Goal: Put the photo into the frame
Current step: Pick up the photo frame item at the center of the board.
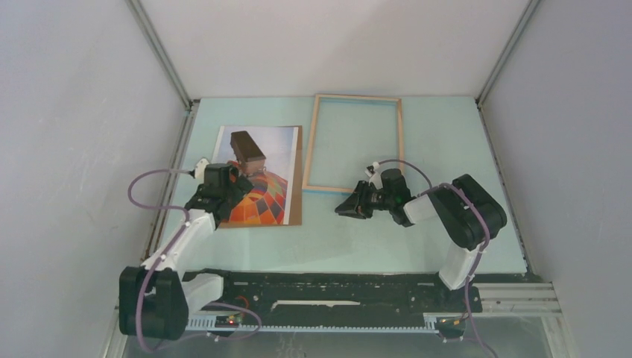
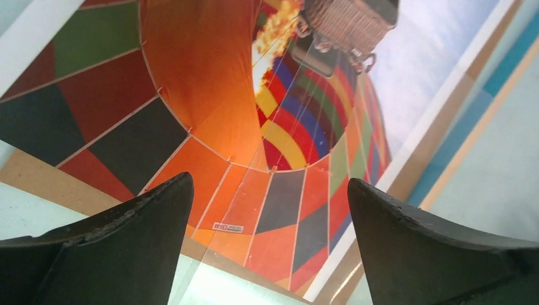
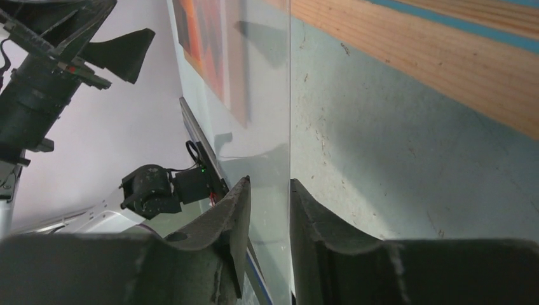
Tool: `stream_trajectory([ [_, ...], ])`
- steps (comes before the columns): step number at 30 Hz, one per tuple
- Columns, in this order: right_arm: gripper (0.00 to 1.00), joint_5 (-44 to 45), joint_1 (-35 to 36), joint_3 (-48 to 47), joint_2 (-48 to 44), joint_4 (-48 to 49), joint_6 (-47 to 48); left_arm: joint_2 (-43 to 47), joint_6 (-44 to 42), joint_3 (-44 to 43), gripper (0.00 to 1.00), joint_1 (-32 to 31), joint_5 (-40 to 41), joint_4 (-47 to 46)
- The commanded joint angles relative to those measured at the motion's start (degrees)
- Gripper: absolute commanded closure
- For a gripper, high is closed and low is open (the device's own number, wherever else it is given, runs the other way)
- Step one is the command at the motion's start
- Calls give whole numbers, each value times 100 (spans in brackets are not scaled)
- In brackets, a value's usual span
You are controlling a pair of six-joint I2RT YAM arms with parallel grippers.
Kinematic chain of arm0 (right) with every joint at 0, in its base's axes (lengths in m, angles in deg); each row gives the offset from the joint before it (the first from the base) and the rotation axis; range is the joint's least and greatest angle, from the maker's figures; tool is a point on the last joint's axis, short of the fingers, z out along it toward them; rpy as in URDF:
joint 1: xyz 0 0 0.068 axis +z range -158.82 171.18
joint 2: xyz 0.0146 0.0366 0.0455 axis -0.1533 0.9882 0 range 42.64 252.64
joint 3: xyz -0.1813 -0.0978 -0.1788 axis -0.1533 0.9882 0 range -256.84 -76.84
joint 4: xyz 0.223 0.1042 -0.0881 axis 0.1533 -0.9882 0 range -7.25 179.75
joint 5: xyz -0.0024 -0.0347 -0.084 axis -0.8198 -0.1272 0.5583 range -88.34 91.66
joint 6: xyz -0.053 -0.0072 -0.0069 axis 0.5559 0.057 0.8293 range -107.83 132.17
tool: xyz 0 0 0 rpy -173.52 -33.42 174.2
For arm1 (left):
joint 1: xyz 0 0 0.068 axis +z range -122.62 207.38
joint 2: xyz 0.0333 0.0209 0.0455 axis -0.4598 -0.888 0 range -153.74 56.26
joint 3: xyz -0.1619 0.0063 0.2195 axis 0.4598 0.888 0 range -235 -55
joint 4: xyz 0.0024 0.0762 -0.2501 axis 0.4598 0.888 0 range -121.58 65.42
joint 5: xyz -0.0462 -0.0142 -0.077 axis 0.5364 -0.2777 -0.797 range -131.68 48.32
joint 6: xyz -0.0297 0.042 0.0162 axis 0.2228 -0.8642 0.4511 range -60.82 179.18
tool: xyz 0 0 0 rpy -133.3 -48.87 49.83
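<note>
The photo (image 1: 257,160), an orange-red balloon print, lies face up on the table's left half, and fills the left wrist view (image 2: 210,95). My left gripper (image 1: 237,188) hovers low over its near part, wide open (image 2: 270,184), nothing between the fingers. The frame (image 1: 358,142) lies flat at centre back, light wood up; its near rail shows in the right wrist view (image 3: 413,57). My right gripper (image 1: 344,209) lies low on its side by the frame's near edge, pointing left. Its jaws (image 3: 270,184) stand narrowly open around the edge of a clear pane (image 3: 260,127).
A brown backing board (image 1: 296,201) lies under the photo, showing along its right and near sides (image 2: 44,184). The clear pane reaches over the photo's near corner (image 2: 210,279). White walls close in the table on three sides.
</note>
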Motion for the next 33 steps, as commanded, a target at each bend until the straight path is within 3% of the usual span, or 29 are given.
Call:
stream_trajectory([
  [1,61,-225,-34,-310,198,40,-21,-496,-128,90,0,153,-335,-251],
  [6,55,-368,-50,-644,413,-298,43,-1243,-24,159,1,196,-837,-608],
  [16,52,-865,-129,-1630,1364,-366,-2,-903,-68,366,0,195,-694,-842],
  [33,45,-617,173,-1947,1417,-648,243,-1408,113,469,0,191,-878,-1018],
])
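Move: A clear sheet seems to span the hands: its left edge is under the left hand, some 2 cm ahead and 4 cm below, its right edge at the right hand's fingertips. The photo's middle lies about 7 cm ahead of the left hand, straight out, 8 cm below. From the right hand, the photo is about 24 cm left and 11 cm ahead, the frame's middle some 19 cm ahead and 4 cm right; both 4 cm lower. The left hand, wide open, sinks about 5 cm towards the photo; the right shifts 5 cm forward-left, fingers spreading. ##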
